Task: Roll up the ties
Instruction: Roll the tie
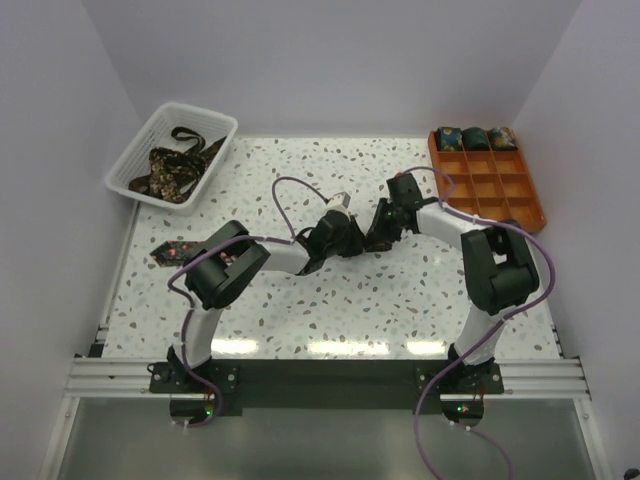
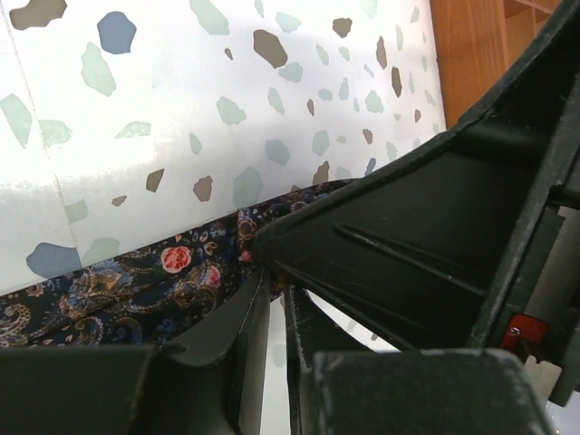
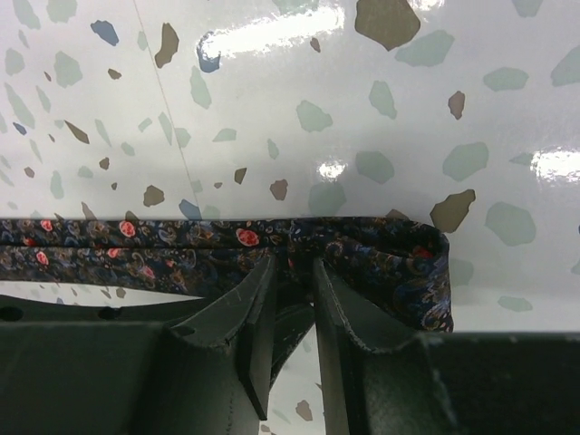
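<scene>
A dark floral tie (image 1: 166, 254) lies flat across the table, its pointed end at the left and its length running under my left arm to the middle. My left gripper (image 1: 343, 236) is nearly shut, and its tips (image 2: 272, 276) pinch the edge of the tie (image 2: 136, 290). My right gripper (image 1: 381, 229) faces it closely. Its fingers (image 3: 294, 265) are part open around the tie (image 3: 136, 249) next to where the end is folded back (image 3: 426, 263). In the left wrist view, the right gripper's body hides the rest of the tie.
A white mesh basket (image 1: 133, 160) at the back left holds several loose ties (image 1: 176, 170). An orange gridded tray (image 1: 524, 208) at the back right holds three rolled ties (image 1: 475, 138) in its far row. Its edge shows in the left wrist view (image 2: 467, 45).
</scene>
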Motion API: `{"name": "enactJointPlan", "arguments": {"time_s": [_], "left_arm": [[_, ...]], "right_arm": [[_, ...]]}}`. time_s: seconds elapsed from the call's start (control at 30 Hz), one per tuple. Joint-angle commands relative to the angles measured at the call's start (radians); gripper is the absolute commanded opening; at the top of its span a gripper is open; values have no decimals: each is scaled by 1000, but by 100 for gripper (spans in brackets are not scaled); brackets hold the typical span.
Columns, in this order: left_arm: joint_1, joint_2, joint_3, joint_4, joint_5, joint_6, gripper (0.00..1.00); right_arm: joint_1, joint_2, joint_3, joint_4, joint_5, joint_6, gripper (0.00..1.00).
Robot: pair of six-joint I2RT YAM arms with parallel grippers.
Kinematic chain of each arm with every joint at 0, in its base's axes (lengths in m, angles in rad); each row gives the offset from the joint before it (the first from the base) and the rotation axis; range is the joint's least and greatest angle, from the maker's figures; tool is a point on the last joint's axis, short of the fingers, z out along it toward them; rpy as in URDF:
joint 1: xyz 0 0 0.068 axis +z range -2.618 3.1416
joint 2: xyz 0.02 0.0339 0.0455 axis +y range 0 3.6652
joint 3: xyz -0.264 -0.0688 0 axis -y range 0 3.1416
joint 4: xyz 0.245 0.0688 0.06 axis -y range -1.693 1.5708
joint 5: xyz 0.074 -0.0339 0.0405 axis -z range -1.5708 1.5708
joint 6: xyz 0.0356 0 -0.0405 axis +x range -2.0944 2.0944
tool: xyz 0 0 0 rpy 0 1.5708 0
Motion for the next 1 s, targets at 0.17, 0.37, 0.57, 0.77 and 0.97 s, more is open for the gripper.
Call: {"name": "enactJointPlan", "arguments": {"time_s": [0.17,0.37,0.57,0.77,0.97], "left_arm": [[-5,23,40,-9,-29,24,15],[-5,20,43,-9,-26,37,15],[-5,14,44,-12,-23,56,15],[-5,17,46,-11,-15,57,15],[-5,25,47,-6,-15,53,15]], "right_arm": [[0,-73,47,-67,15,-118,30],[0,-70,204,-285,110,-475,50],[-1,-42,298,-461,128,-938,69],[5,-6,344,-572,62,-1205,79],[4,20,362,-578,12,-1305,86]]}}
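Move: The folded end of the tie reaches to about 3 cm right of my right fingertips, level with them and about 1 cm lower. The tie's far tail tip lies some 50 cm to their left and 2 cm nearer me; the brown tray's middle is roughly 27 cm right and 16 cm farther out. From my left hand, that folded end is about 4 cm right, 1 cm ahead and 1 cm down. My left hand settles about half a centimetre and stays there, its nearly shut fingers holding the tie down at the left edge of the fold. My right hand lets go of the fold, rises about 5 cm while drawing some 6 cm to the right, opens its fingers wide, and turns counter-clockwise nearly 60 degrees as it tilts over. ##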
